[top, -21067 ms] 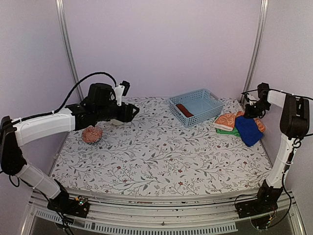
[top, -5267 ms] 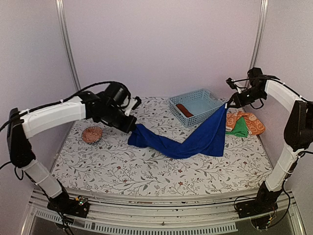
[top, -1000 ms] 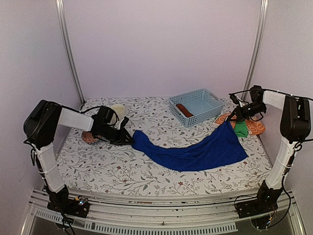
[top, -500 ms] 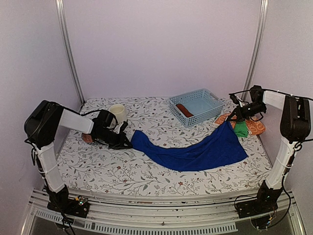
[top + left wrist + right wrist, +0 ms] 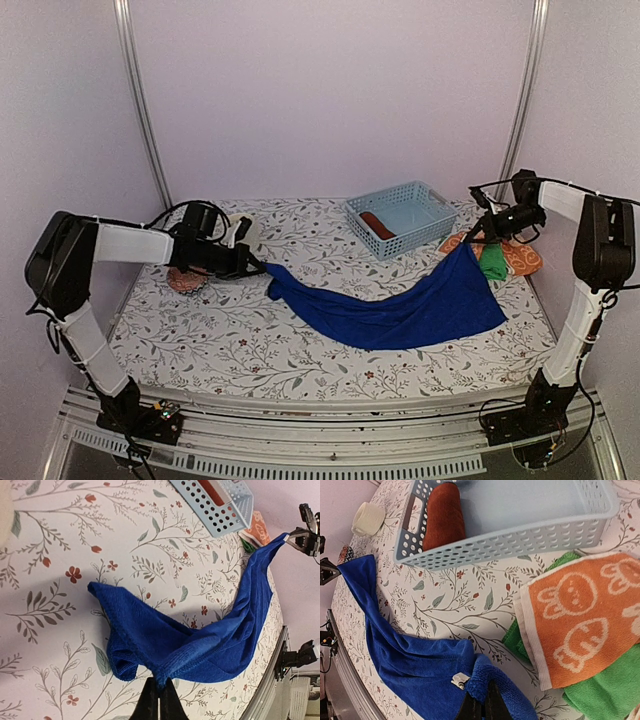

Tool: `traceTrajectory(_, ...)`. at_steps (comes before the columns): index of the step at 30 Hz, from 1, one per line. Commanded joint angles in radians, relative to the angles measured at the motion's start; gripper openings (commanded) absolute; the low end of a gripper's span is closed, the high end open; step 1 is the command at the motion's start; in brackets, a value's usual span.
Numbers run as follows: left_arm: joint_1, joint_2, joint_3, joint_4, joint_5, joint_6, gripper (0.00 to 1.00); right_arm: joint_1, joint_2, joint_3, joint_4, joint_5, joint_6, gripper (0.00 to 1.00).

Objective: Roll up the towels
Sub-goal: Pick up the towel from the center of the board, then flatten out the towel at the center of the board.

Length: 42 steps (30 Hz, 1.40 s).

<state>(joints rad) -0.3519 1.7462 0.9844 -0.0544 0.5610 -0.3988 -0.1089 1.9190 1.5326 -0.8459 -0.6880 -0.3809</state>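
A royal-blue towel (image 5: 400, 312) lies stretched across the table, sagging in the middle. My left gripper (image 5: 262, 270) is shut on its left corner, low over the table; in the left wrist view the black fingers (image 5: 154, 700) pinch a bunched fold of the blue towel (image 5: 200, 645). My right gripper (image 5: 475, 238) is shut on the right corner and holds it raised; its wrist view has the fingertips (image 5: 490, 705) buried in blue towel (image 5: 415, 665). A rust-brown rolled towel (image 5: 377, 224) (image 5: 442, 517) lies in the basket. Orange patterned (image 5: 580, 615) and green (image 5: 605, 695) towels lie at the right edge.
The pale blue lattice basket (image 5: 420, 238) (image 5: 520, 537) stands at the back right. A cream cup (image 5: 243, 228) (image 5: 367, 519) stands behind my left gripper. Under the left arm, by the table's left edge, lies a small reddish patterned object (image 5: 185, 281).
My left gripper has closed on the blue towel's left corner, and the left arm has come down toward the table. The right gripper has shifted and risen slightly with its corner.
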Motion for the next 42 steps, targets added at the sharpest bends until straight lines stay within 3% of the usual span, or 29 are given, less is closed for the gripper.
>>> traceTrajectory(1, 0.033, -0.095, 0.048, -0.021, -0.017, 0.021, 0.00, -0.009, -0.045, 0.157, -0.063, -0.003, -0.013, 0.04)
traceTrajectory(10, 0.142, -0.355, 0.190, -0.122, -0.078, 0.040, 0.00, -0.014, -0.041, 0.534, -0.208, 0.020, -0.028, 0.03)
traceTrajectory(19, 0.180, -0.480, 0.243, -0.185, -0.105, 0.050, 0.00, -0.014, -0.150, 0.552, -0.146, 0.011, -0.001, 0.03)
traceTrajectory(24, 0.179, -0.557, 0.176, -0.188, -0.092, 0.029, 0.00, -0.014, -0.228, 0.441, -0.130, -0.031, -0.021, 0.03)
traceTrajectory(28, 0.178, -0.665, 0.078, -0.188, -0.082, 0.012, 0.00, -0.013, -0.352, 0.227, -0.082, -0.045, -0.037, 0.03)
traceTrajectory(36, 0.154, -0.985, -0.097, -0.284, -0.002, -0.002, 0.00, -0.014, -0.774, -0.186, -0.114, -0.190, -0.187, 0.04)
traceTrajectory(42, 0.145, -1.159, -0.137, -0.385, 0.016, -0.051, 0.00, -0.014, -0.921, -0.276, -0.179, -0.205, -0.250, 0.04)
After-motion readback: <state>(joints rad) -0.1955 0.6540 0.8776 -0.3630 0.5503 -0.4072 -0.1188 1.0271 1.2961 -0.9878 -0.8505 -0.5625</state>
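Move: Off to the left hand's right, about 24 cm over, 6 cm back and 8 cm below, lies the middle of the blue towel whose corner it pinches; the mug stands 14 cm ahead and 7 cm left of this hand, the red bowl 4 cm ahead and 18 cm left. From the right hand, holding the other corner, the blue towel's middle is some 20 cm left, 12 cm back and 12 cm down, the basket 16 cm ahead and 11 cm left, the folded towels 7 cm ahead and 10 cm right. Lifting the blue towel by its two corners, both arms swing fast upward, roughly 27 cm on the left and 23 on the right, easing slightly forward first, the left also drawing outward to its left. Then both pull back towards the bases, about 17 and 23 cm, dipping a little before rising again, fingers tilting up some 35 degrees and keeping their pinch. ##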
